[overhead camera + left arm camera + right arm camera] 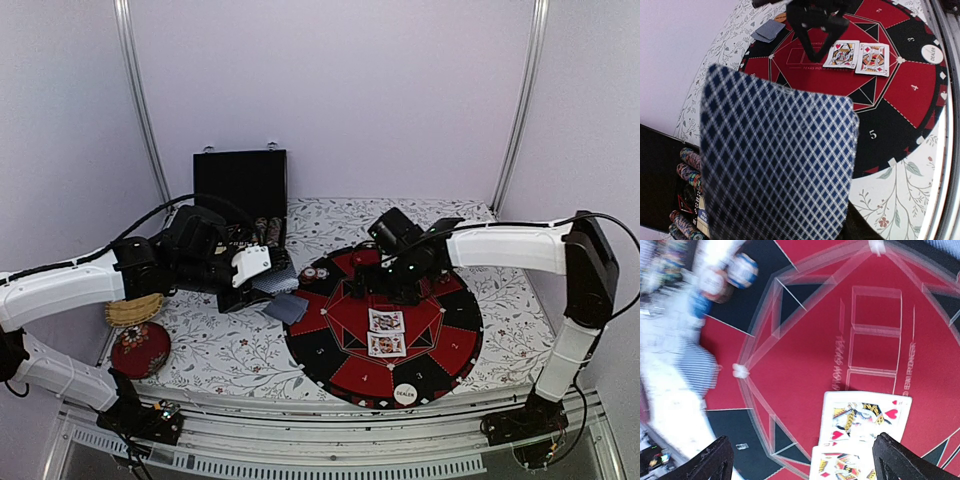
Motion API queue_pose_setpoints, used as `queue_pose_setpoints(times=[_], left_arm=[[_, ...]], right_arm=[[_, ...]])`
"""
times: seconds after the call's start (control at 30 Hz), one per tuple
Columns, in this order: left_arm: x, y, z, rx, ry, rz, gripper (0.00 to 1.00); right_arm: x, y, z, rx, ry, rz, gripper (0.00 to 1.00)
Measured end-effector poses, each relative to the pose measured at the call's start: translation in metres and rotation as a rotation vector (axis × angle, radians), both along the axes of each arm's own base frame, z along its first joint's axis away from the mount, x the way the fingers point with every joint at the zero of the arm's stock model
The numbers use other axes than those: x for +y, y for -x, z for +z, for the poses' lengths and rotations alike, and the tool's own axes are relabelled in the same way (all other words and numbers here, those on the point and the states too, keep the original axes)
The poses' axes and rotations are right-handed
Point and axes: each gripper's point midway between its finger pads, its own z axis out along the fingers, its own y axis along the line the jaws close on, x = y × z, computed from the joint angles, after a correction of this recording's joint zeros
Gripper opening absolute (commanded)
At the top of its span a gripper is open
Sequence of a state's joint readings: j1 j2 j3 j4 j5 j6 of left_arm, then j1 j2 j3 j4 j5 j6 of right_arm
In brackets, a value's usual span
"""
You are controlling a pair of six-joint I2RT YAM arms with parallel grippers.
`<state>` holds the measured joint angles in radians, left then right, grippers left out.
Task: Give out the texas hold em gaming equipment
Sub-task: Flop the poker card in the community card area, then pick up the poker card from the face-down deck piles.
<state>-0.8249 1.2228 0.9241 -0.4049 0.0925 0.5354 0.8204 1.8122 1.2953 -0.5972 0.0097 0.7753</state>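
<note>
My left gripper [262, 284] holds playing cards [780, 165] with blue-checked backs. They fill the left wrist view and hide the fingers. Two face-up cards [386, 332] lie side by side in the middle of the round red-and-black mat [450, 340]. My right gripper [385, 287] hovers just above them, open wide, fingertips [715, 460] far apart with nothing between; a queen of hearts [865, 417] lies below. Face-down cards [287, 308] rest at the mat's left edge, striped chips [315, 272] lie beyond them, and the white DEALER button [405, 394] sits at the near rim.
An open black chip case [240, 190] stands at the back left, with rows of chips [687, 165] inside. A wicker basket [135, 310] and a round red cushion [140, 350] sit at the near left. A floral cloth [240, 350] covers the table.
</note>
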Motion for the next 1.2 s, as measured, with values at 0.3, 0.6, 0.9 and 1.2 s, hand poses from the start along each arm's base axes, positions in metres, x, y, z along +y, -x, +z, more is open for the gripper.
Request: queue_pose_setpoints(times=[0.3, 0.6, 0.9, 1.2], left_arm=[[0.0, 0.0, 0.001, -0.005, 0.001, -0.002, 0.47], [0.0, 0.001, 0.001, -0.004, 0.001, -0.004, 0.47], [0.0, 0.001, 0.001, -0.003, 0.002, -0.007, 0.47], [-0.001, 0.002, 0.001, -0.002, 0.003, -0.009, 0.47]], right_arm=[[-0.048, -0.018, 0.064, -0.156, -0.176, 0.056, 0.99], [0.052, 0.036, 0.172, -0.43, -0.645, 0.559, 0.99], [0.146, 0.069, 0.163, -0.533, -0.746, 0.85, 0.95], [0.178, 0.051, 0.142, -0.582, -0.694, 0.85, 0.63]])
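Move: The card deck to draw from is in the left gripper, about 20 cm left of the right hand, 13 cm higher and 4 cm nearer the base. For the left hand its middle is some 3 cm ahead and 3 cm right. About 7 cm below the right hand lie the queen card, 4 cm back and 2 cm right, and the blue-backed cards, 22 cm left and 1 cm back. The chip pair stands 15 cm left and 9 cm out, also 7 cm lower. Raise the open right gripper off the community cards, edging about 5 cm right at first, then swing it left and up to the deck, coming back slightly. Lift its left side and turn it some 50 degrees counter-clockwise on the way, top out near 19 cm up, then sink about 5 cm to bring the fingers around the deck's free end and start closing them. Keep the left gripper still, holding the deck. ##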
